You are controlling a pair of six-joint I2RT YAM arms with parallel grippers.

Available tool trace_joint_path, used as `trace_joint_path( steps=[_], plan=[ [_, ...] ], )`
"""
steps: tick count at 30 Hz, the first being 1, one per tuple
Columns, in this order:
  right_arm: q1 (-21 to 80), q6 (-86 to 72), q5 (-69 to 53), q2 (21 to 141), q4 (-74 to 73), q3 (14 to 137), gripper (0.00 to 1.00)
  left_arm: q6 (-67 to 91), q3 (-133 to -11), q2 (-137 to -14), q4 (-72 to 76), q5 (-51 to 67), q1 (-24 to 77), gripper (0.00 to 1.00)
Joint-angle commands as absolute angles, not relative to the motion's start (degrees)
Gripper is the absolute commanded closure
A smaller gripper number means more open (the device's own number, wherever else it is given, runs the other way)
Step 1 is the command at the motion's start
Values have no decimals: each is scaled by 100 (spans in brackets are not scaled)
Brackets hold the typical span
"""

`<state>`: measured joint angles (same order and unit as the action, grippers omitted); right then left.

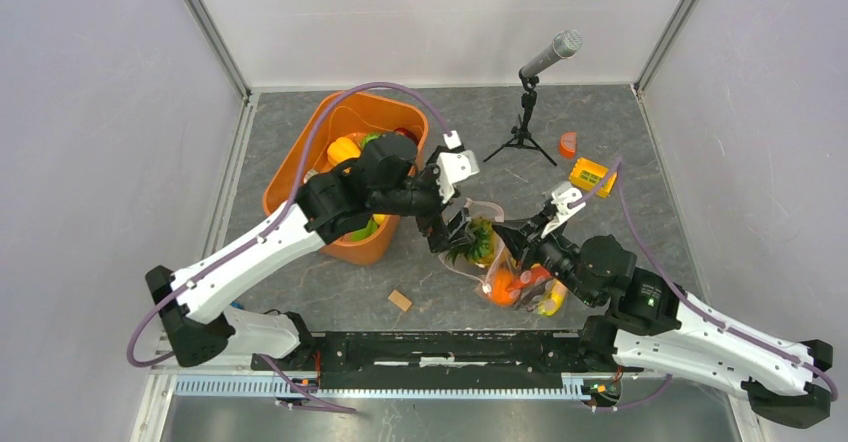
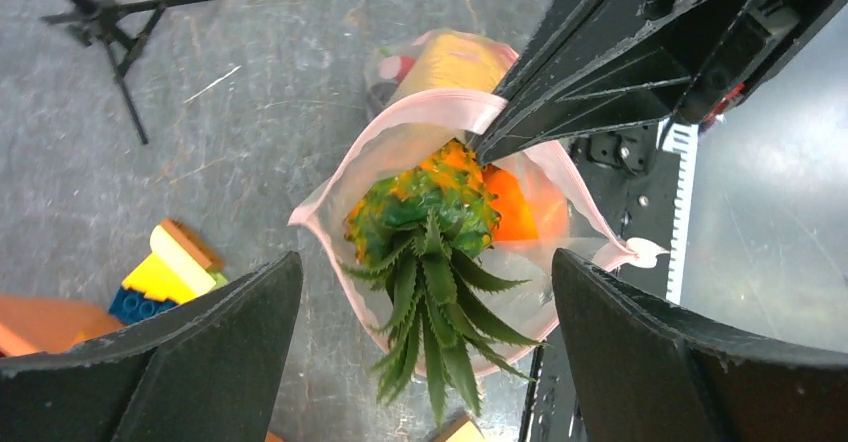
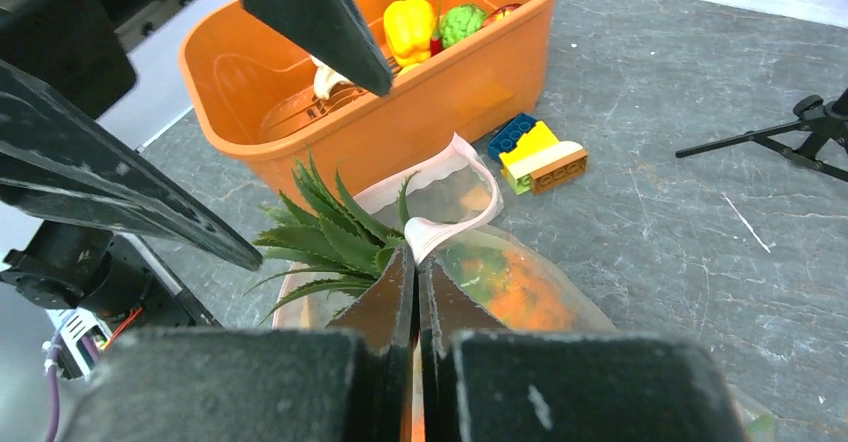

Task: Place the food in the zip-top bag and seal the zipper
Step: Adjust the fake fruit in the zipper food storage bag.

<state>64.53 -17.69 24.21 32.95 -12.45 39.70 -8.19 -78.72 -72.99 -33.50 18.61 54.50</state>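
The clear zip-top bag [image 1: 468, 267] lies between the arms with its mouth held open. Its pink zipper [image 2: 430, 112] rings the mouth. A toy pineapple [image 2: 430, 212] sits body-first in the mouth, its green leaves [image 3: 320, 242] sticking out. Orange and yellow food [image 1: 503, 284] lies deeper in the bag. My left gripper [image 2: 425, 262] hangs open over the leaves, both fingers well apart from them. My right gripper [image 3: 415, 252] is shut on the bag's pink rim and holds it up. More food, a yellow pepper [image 3: 410, 24] among it, lies in the tub.
An orange tub [image 1: 296, 154] stands left of the bag under my left arm. A microphone tripod [image 1: 522, 134] is at the back. Building blocks [image 1: 590, 174] and an orange piece [image 1: 567, 144] lie back right. More blocks [image 3: 540, 157] rest beside the tub, a wooden block [image 1: 400, 300] near the front.
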Motion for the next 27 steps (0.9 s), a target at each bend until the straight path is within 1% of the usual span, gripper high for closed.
trace_joint_path(
  steps=[1, 6, 14, 16, 19, 23, 27],
  plan=[
    [6459, -1681, 2224, 3058, -600, 3957, 99, -1712, -8294, -7845, -4289, 2798, 5457, 0],
    [6459, -1677, 2266, 2984, -589, 3929, 99, -1640, -8330, -8038, -4614, 2760, 5536, 0],
    [6461, -1721, 2256, 2940, -530, 3841, 99, -1408, -8491, -8421, -4981, 2061, 5726, 1],
    [6460, -1725, 2254, 2934, -514, 3824, 99, -1270, -8437, -8368, -4792, 1769, 5860, 1],
    [6462, -1738, 2201, 2926, -477, 3808, 98, -1100, -8307, -8284, -4391, 841, 6072, 0],
    [6460, -1749, 2147, 2926, -414, 3754, 98, -944, -8093, -8078, -3909, 164, 6126, 0],
    [6464, -1755, 2120, 2926, -340, 3709, 98, -1154, -7981, -8115, -3946, 259, 6155, 0]
  ],
)
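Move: Below the open left fingers, some 9 cm down, about 4 cm to the right and 1 cm back, lies the pineapple, crown outward in the bag's mouth. The pinched bag rim is about 8 cm to the left hand's right, 2 cm ahead and 5 cm down; the orange sits some 9 cm right, 10 cm back and 15 cm down. From the right hand the pineapple lies about 4 cm left, 3 cm back and 5 cm down. Sinking about 7.5 cm, fast at first and then slowly, the left hand comes down to the pineapple's crown with its fingers wide open. It eases back some 2 cm and then forward again, tilting its fingertips about 20 degrees further down. The right hand stays almost in place, shut on the bag rim to keep the mouth open. ##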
